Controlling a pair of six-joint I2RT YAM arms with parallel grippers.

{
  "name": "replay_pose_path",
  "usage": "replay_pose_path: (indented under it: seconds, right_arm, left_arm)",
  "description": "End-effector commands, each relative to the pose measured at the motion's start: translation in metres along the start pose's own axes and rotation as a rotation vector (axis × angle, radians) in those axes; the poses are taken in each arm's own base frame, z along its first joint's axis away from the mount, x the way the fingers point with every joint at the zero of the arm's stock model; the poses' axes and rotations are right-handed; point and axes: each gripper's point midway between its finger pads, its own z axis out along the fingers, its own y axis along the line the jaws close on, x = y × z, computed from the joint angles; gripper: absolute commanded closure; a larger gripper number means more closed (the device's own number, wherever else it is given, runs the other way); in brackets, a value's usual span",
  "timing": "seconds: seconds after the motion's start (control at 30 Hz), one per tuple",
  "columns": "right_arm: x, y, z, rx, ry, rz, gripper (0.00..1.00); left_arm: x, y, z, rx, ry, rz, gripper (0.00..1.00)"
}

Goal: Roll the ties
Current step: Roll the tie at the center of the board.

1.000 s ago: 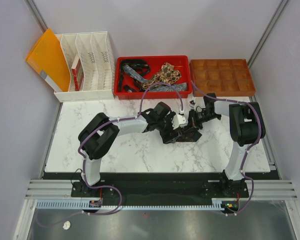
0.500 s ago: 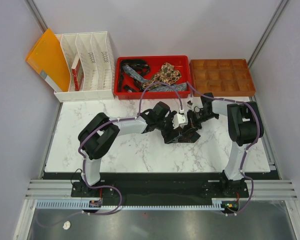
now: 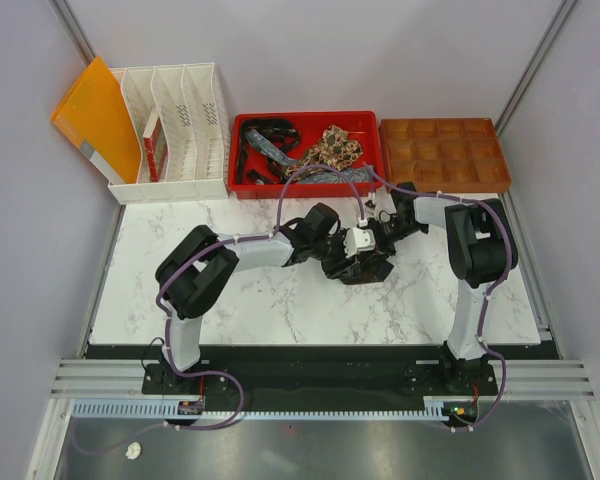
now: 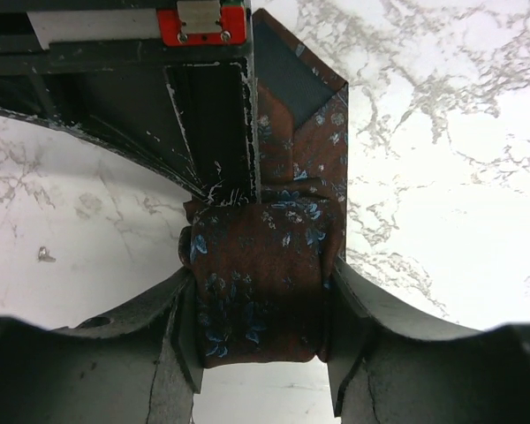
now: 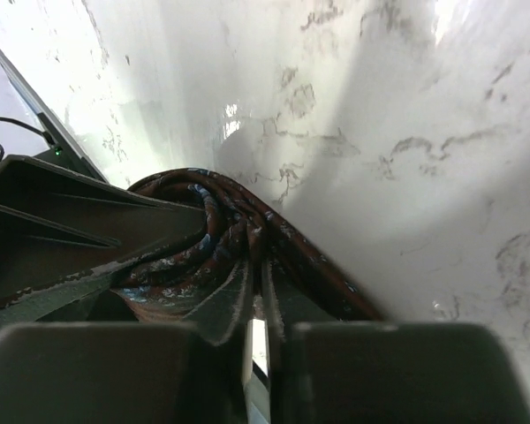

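Note:
A dark brown tie with small blue flowers (image 4: 265,274) lies coiled into a roll on the marble table (image 3: 230,300), its pointed end (image 4: 305,88) trailing away from it. My left gripper (image 4: 263,309) is shut on the roll, one finger pressed against each side. My right gripper (image 5: 256,265) meets it from the other side. Its fingers stand almost together and their tips are buried in the coils of the tie (image 5: 203,247). From above, both grippers meet over the roll (image 3: 365,268) at the table's middle. More ties (image 3: 330,150) lie loose in the red bin (image 3: 305,190).
A white file organizer (image 3: 170,130) with an orange folder (image 3: 95,115) stands at the back left. A brown compartment tray (image 3: 442,152) sits at the back right, next to the red bin. Purple cables loop over both arms.
My left gripper has closed from wide open onto the sides of the roll. Both grippers and the roll have shifted slightly to the left and toward the back.

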Motion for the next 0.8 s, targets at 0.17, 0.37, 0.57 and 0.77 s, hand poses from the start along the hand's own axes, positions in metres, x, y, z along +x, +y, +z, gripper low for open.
replay_pose_path:
  seconds: [0.17, 0.37, 0.57, 0.77]
  right_arm:
    - [-0.032, 0.023, -0.029, -0.036, -0.148, -0.031, 0.56]
    - [-0.018, 0.041, -0.051, -0.095, -0.155, -0.008, 0.53]
    - [-0.006, 0.050, -0.044, -0.132, -0.130, 0.003, 0.53]
    - [0.005, 0.043, -0.028, -0.088, -0.089, 0.000, 0.53]
  left_arm:
    - [0.057, -0.007, 0.006, -0.039, 0.266, -0.089, 0.65]
    - [0.062, -0.009, 0.008, -0.030, 0.290, -0.117, 0.67]
    - [0.059, -0.008, 0.009, -0.022, 0.289, -0.108, 0.67]
    - [0.058, -0.007, 0.008, -0.023, 0.288, -0.104, 0.64]
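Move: My left hand already straddles the tie roll, whose middle is about 1 cm to its right and 1 cm below the hand point. From my right hand, shut on the roll's edge, the roll lies some 3 cm left and 2 cm back, level in height; the unrolled tail lies about 2 cm right, 4 cm back and 1 cm below. The red bin is roughly 24 cm ahead and 16 cm left, the brown tray 23 cm ahead and 16 cm right. I open my right fingers to about half, let go of the tie edge and lift about 5 cm off the table, swinging out forward and to the right by some 2 cm and then back over the roll. My left hand keeps its grip on the roll, sinks about 1 cm with it and tips its fingers some 5 to 10 degrees steeper towards the table. ##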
